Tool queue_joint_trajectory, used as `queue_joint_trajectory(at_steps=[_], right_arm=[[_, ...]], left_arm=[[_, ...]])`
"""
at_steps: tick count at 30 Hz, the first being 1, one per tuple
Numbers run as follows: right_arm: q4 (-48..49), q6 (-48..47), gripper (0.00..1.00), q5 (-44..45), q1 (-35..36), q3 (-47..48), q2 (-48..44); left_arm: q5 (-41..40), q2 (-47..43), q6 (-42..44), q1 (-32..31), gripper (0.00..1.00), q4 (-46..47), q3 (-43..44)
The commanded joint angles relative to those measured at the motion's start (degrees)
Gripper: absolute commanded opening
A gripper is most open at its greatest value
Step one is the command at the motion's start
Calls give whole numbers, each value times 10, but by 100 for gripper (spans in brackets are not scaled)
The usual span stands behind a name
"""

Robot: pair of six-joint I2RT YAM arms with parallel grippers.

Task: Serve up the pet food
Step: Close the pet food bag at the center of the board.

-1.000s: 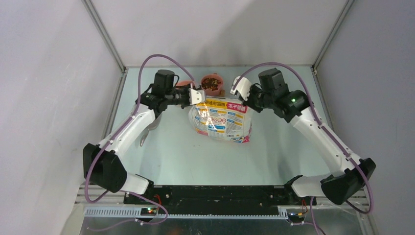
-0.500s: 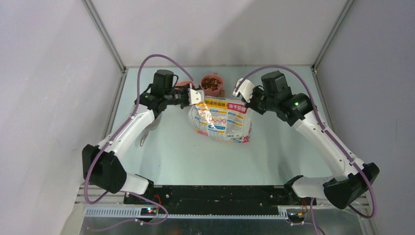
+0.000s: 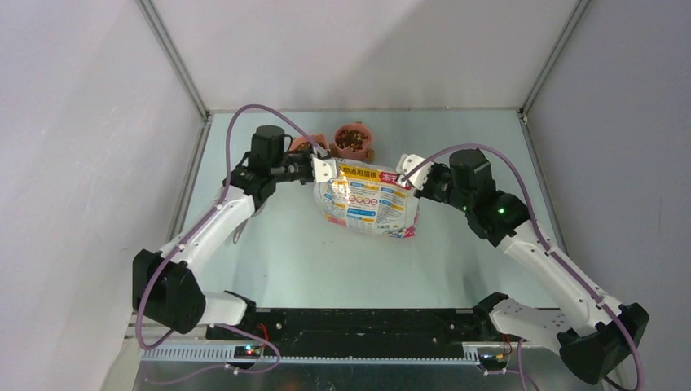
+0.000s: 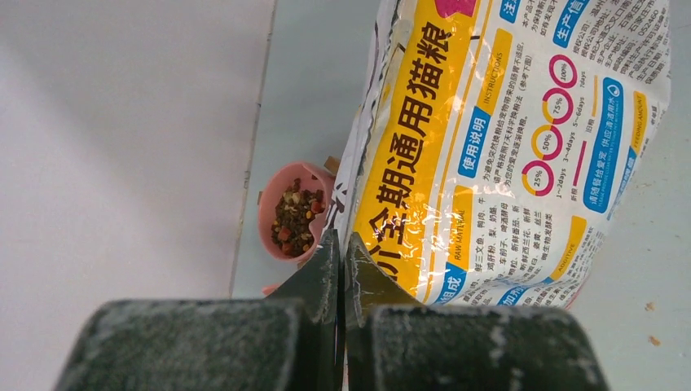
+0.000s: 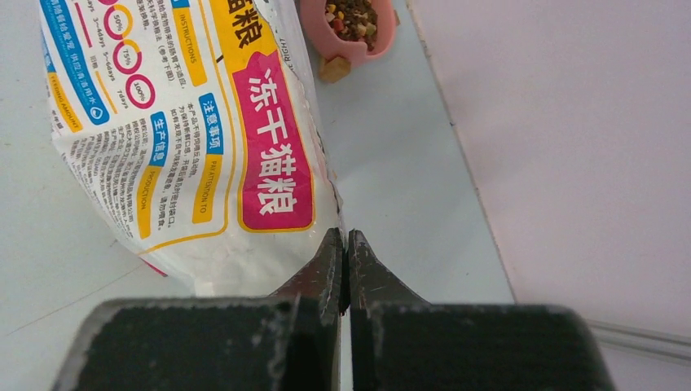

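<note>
The pet food is a heap of brown and reddish kibble in a pink bowl at the back of the table, also seen in the left wrist view and right wrist view. In front of the bowl lies a printed white, yellow and pink bag. My left gripper is shut on the bag's back-left edge, its jaws pinching the film. My right gripper is shut on the bag's back-right edge, where the film runs between the fingertips.
A second pink object sits just behind the left gripper, left of the bowl. A grey piece shows under the left forearm. White enclosure walls close off the left, right and back of the pale green table.
The right gripper shifted slightly and turned a little, staying shut on the bag's right corner. The left gripper kept its grip and stayed in place.
</note>
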Motion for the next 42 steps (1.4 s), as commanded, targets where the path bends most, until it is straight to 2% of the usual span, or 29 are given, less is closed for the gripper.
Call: queue_joint_trajectory(at_steps=[1,8,13,17,19,26,28,42], right_arm=[[-35,-39,0,205,-29,-25,-41],[-8,-47,0,207,-24,-48,-51],[-31,-33,0,178,-24,-36,-49],[-78,-6,0,128,-25,-5,-36],[-101,13,3,105,-24,17,-28],[-133,44,27,51,-18,67,-8],[-137,49,30,34,-16,75,-2],[-147,65,41,3,-21,116,-12]], left_arm=[[-182,-26,-1,76,0,27,-31],[-224,-59,1,76,0,105,-85],[-228,-58,-7,77,0,51,-53],[-221,-57,-20,77,7,12,-24],[-212,-57,-25,77,11,-6,-10],[-200,-65,-44,77,27,-23,17],[-205,-68,-44,77,31,-24,20],[-193,-106,-65,98,40,-10,4]])
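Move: Each hand still pinches an upper corner of the pet food bag. The bag's middle is about 9 cm right of the left hand, 6 cm back and 9 cm lower; from the right hand it lies some 12 cm left, 3 cm back and 11 cm lower. About 18 cm below the left hand, the near-left bowl sits some 7 cm left and 6 cm ahead, the other bowl about 5 cm right and 10 cm ahead. Both hands let go of the bag's top corners. The left, after easing about 1 cm outward still shut, opens and draws away left roughly 11 cm and a little forward, swinging nearly 30 degrees counter-clockwise and rising slightly late on. The right stays put first, then opens and backs off about 3 cm to the right and slightly towards its base. ##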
